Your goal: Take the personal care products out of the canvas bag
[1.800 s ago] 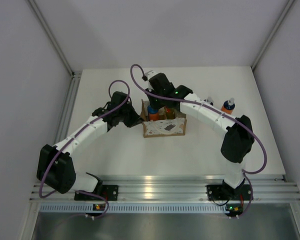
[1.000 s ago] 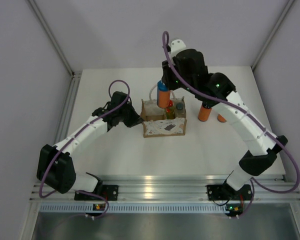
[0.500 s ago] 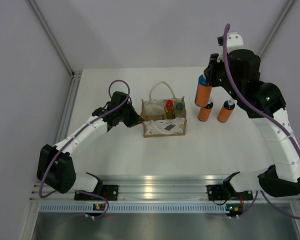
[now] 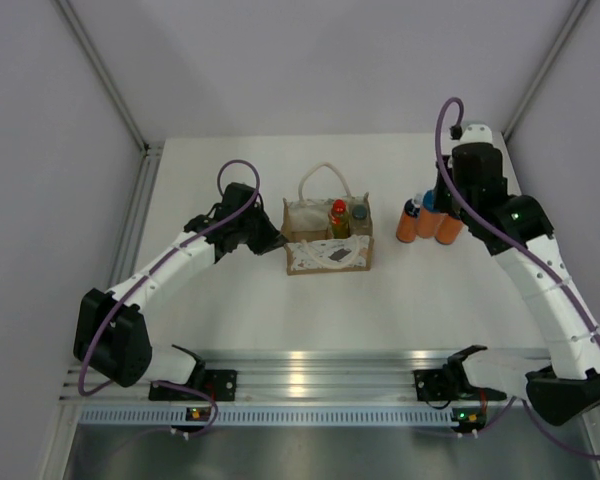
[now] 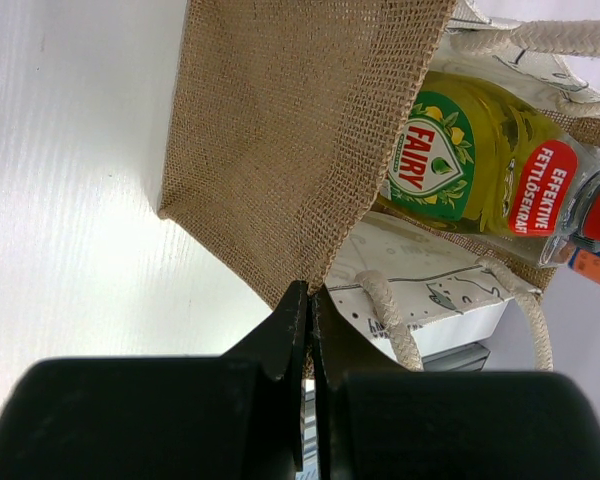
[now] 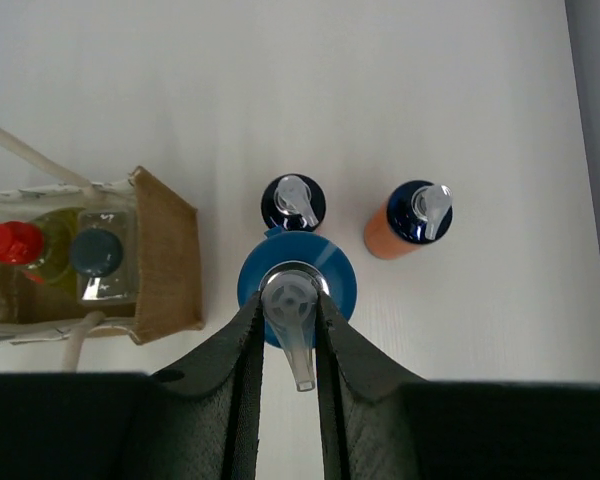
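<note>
The canvas bag stands mid-table, tan with a white front panel. My left gripper is shut on the bag's left burlap edge, its tips pinching the cloth. Inside the bag are a yellow bottle with a red cap and a clear bottle with a dark grey cap. My right gripper is shut on the pump head of an orange bottle with a blue top, held upright. Two more orange bottles stand close beside it, right of the bag.
White rope handles arch above the bag's open top. Grey walls with metal posts close in the table on three sides. The right arm's cable loops above its wrist.
My right arm has carried the orange bottle from above the bag to the right and brought it down beside the two standing bottles. The left gripper and the bag have stayed put.
</note>
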Motion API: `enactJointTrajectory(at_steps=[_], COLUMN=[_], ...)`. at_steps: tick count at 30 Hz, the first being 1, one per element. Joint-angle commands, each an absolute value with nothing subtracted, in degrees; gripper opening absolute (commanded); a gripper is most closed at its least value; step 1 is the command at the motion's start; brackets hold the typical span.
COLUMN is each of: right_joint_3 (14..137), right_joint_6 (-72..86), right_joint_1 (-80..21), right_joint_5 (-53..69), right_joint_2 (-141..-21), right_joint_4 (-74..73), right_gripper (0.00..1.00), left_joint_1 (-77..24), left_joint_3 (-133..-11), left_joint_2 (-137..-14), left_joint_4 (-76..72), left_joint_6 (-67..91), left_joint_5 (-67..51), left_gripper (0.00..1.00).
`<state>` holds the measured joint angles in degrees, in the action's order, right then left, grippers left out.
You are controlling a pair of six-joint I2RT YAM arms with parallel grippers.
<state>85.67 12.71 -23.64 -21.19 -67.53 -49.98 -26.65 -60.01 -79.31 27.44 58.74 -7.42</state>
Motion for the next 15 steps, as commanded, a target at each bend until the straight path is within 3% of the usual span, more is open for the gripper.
enactJointTrajectory(at_steps=[1,15], right_joint_3=[81.7,62.2], right_joint_6=[15.0,17.7], right_joint_1=[-20.9,-10.6], right_joint_5=[-21.8,-18.3], right_joint_2=[-63.1,-59.0], right_joint_4=[-39.3,-27.6], right_gripper=[0.00,0.00], left_joint_1=[-26.0,-26.0], left_joint_3=[-60.9,-60.5], left_joint_2=[-79.3,-78.5], left_joint_4=[26.4,26.4], left_joint_6=[58.1,57.9], left_joint_5=[-6.8,-7.4], left_gripper=[0.00,0.00])
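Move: The blue-capped orange bottle is already hanging by its pump from the right hand. The bare table spot it is going to lies some 7 cm to that hand's right, level fore and aft, about 30 cm below. Two standing orange bottles are about 10 cm ahead and 21 cm below, one 1 cm left, the other 9 cm right; the canvas bag is 26 cm left, 7 cm ahead, 24 cm below. From the left hand, the spot is 45 cm right, level fore and aft, 14 cm down. The blue-capped bottle, still gripped by its pump, is lowered quickly by about 11.5 cm while the right hand carries it some 6 cm to its right, away from the bag and in front of the right-hand standing bottle. On the way the wrist turns about 10 degrees clockwise and tips a little further down; the fingers keep their hold. ##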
